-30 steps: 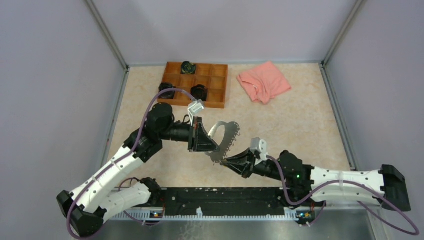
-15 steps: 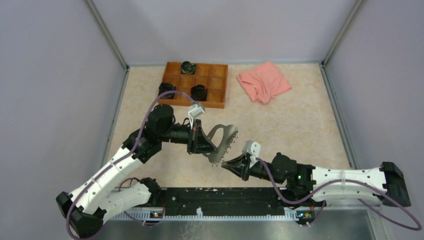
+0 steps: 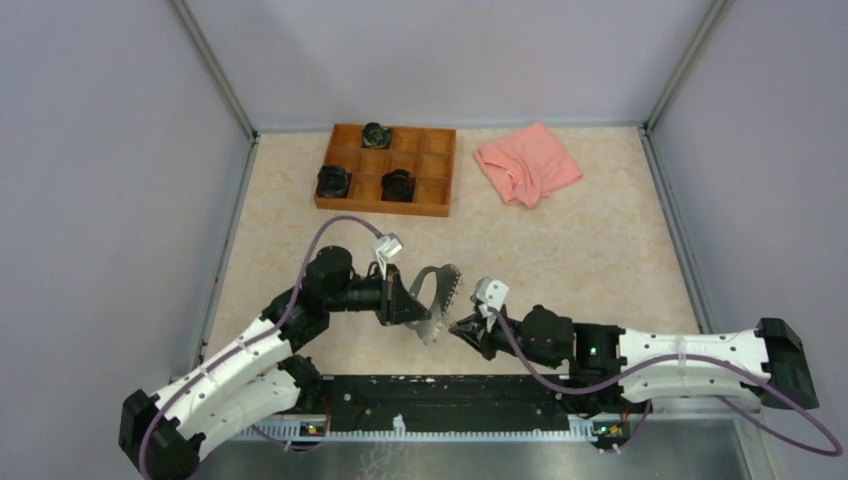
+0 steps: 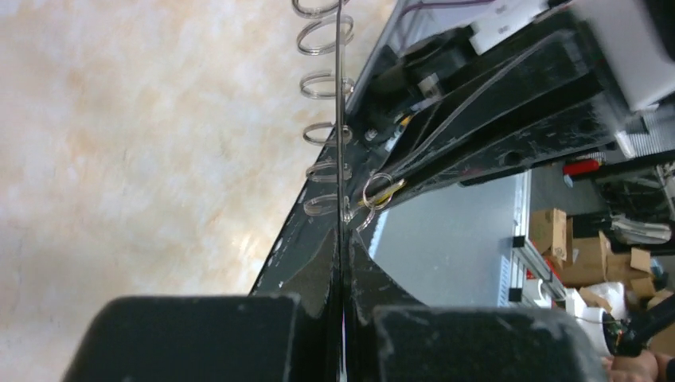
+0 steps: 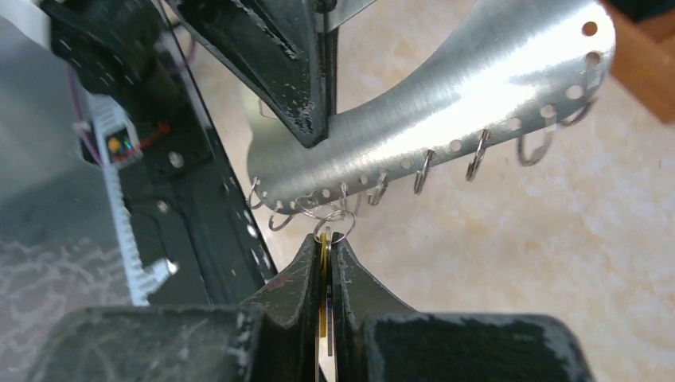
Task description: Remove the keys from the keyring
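Note:
The keyring (image 3: pixel 438 296) is a flat curved silvery plate with holes and small wire rings along its rim, held on edge above the table. My left gripper (image 3: pixel 416 306) is shut on its plain edge; in the left wrist view the keyring (image 4: pixel 340 119) shows as a thin line running out from the left gripper (image 4: pixel 342 243). My right gripper (image 5: pixel 327 243) is shut on the keys (image 5: pixel 324 288), a yellow and a silvery edge between the pads. Their small ring hangs from the keyring (image 5: pixel 446 135) near its lower end. In the top view the right gripper (image 3: pixel 463 327) meets the keyring from the right.
A wooden compartment tray (image 3: pixel 436 166) with black round objects (image 3: pixel 377 133) stands at the back. A pink cloth (image 3: pixel 527 162) lies at the back right. A black rail (image 3: pixel 440 395) runs along the near edge, just below both grippers. Grey walls enclose the table.
Both grippers have moved toward the near edge, carrying the keyring and the keys with them. The right gripper has hardly shifted sideways. Both stay shut.

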You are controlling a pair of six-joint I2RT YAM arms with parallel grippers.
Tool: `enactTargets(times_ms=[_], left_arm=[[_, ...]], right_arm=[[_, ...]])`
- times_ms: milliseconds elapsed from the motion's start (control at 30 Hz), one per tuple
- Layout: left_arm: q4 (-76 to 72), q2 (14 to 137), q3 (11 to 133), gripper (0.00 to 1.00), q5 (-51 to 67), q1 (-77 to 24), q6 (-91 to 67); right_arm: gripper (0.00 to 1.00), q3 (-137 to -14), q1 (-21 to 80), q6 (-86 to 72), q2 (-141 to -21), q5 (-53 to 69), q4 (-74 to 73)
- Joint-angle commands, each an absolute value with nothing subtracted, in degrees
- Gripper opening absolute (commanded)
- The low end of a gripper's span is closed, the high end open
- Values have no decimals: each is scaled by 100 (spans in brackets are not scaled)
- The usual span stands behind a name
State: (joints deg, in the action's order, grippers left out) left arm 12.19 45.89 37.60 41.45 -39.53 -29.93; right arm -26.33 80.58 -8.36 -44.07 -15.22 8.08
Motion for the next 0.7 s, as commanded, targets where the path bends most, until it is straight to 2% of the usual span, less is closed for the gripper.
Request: enactTargets(times_ms=[0,200,400,467,600,667], left_arm=[[-212,4312,2283,0,3054,-4140,-4025],[-2015,4256,601,0,1778,-4678,-4959],[-2801,4793,83,0,1161,-5084,-4725],[-3166,5021,-56,6,1024,-5207,-4651],[-3674,5421,-280,23,681,-5397,-4532],[-3630,5492,-238,27,537,-5449,-4421]], right_arm=[[0,-2916,8142,-1267,-4814,-2153,46],[0,-2860,8167,-1292,-5620,-2599,-251],[0,-2596,8165,-1051,-5913,-2695,661],[0,-2592,8166,-885,-6054,-2755,879],[0,-2858,8166,-573,-6418,-2745,747],[0,-2866,8165,-495,-6487,-2798,659]])
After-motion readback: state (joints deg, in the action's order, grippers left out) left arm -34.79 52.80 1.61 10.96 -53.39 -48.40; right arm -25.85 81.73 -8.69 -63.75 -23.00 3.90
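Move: Between the two hands, the left's fingers still hold the keyring plate, its middle about 3 cm ahead and 3 cm right, level with them. The table spot it heads for lies straight below, roughly 19 cm. The key, on its ring and already in the right's fingers, is some 5 cm right, 2 back and 3 lower; the table's front edge runs 6 cm back. From the right hand, the table spot is about 16 cm straight below. Lowering together towards the table just inside its front edge, the left hand carries the keyring plate down about 15 cm, fast at first, swinging its fingers some 20 degrees counter-clockwise, then parts them about a quarter way near the bottom. The right keeps pinching the key and sinks some 12 cm alongside, its fingertips tipping down. ##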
